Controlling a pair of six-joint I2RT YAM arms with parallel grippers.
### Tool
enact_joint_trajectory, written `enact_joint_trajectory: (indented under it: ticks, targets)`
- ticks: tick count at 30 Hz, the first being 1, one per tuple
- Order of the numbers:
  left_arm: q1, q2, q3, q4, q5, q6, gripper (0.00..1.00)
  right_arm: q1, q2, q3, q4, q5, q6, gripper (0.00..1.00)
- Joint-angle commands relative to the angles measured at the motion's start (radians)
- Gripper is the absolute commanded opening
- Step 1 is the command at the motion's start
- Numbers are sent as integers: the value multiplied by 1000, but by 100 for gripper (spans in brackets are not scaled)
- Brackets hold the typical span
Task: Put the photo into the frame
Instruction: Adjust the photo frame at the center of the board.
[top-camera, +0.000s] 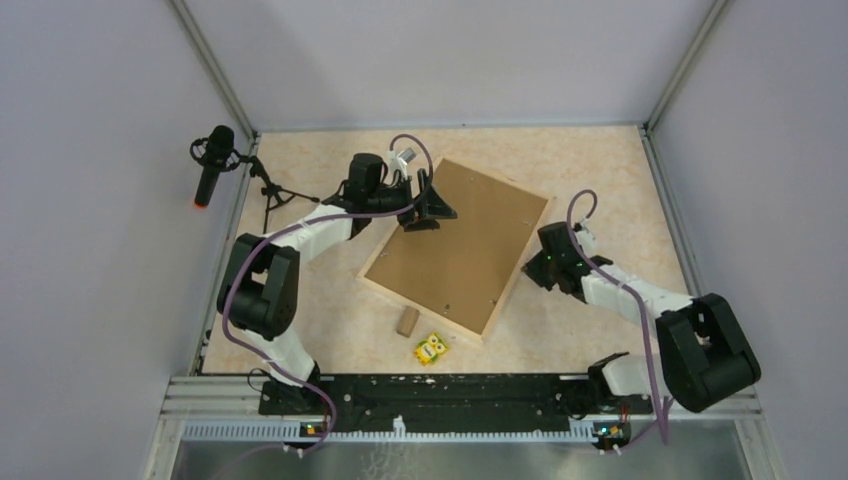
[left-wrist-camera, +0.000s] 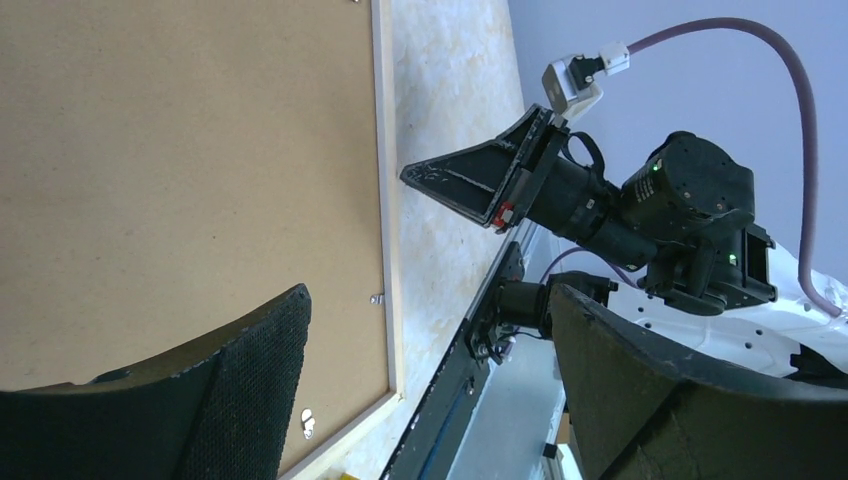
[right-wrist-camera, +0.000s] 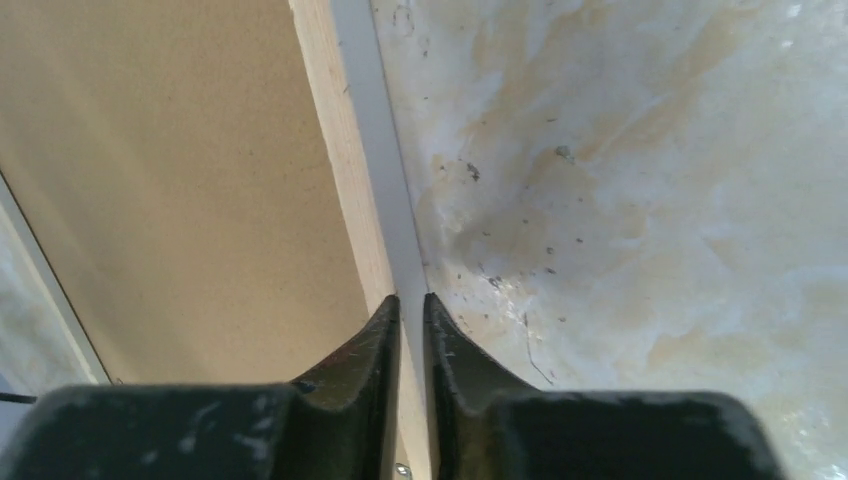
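Note:
The frame (top-camera: 422, 310) lies face down and askew on the table, its thin pale wood rim around a plain brown backing board (top-camera: 455, 245). The photo is hidden. My left gripper (top-camera: 425, 203) hovers open over the frame's far left part, and its wrist view shows its fingers wide apart (left-wrist-camera: 428, 300) above the board (left-wrist-camera: 180, 180) and rim (left-wrist-camera: 385, 200). My right gripper (top-camera: 533, 268) is at the frame's right edge. In its wrist view the jaws (right-wrist-camera: 411, 300) stand nearly together astride the pale wood strip (right-wrist-camera: 335, 130), closed on it.
A small brown block (top-camera: 405, 321) and a yellow owl toy (top-camera: 431, 348) lie just off the frame's near corner. A microphone on a tripod (top-camera: 212, 160) stands at the far left. Small metal tabs (left-wrist-camera: 377, 297) sit along the rim's inside.

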Motion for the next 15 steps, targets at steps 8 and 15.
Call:
enact_joint_trajectory:
  ticks: [8,15]
  targets:
    - [-21,-118,-29,137,87,-86,93,-83,-94,179,-80,4,-544,75]
    - [-29,-126,-44,156,93,-107,93,-204,188,405,-122,-138,-674,77]
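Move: Close by the outer side of the photo frame's right rim, the right hand has the frame's middle about 17 cm to its left and 6 cm ahead, a little lower; the frame's far right corner is some 18 cm ahead and 7 cm to its right. The wooden block lies about 29 cm to its left and 13 cm back, the yellow toy 23 cm left and 20 cm back. For the left hand, the frame's middle is about 15 cm below, 1 cm ahead and 4 cm to the right. Coming free of the frame's right rim, the right hand first climbs, then swings forward over that side towards the far right corner, ending about 7 cm higher, 7 cm farther out and 4 cm to the right. Its nearly shut fingers spread wide as the wrist turns counter-clockwise and tilts, some 25 degrees in all. The open left hand rises over the frame by about 4 cm, easing back a little. ##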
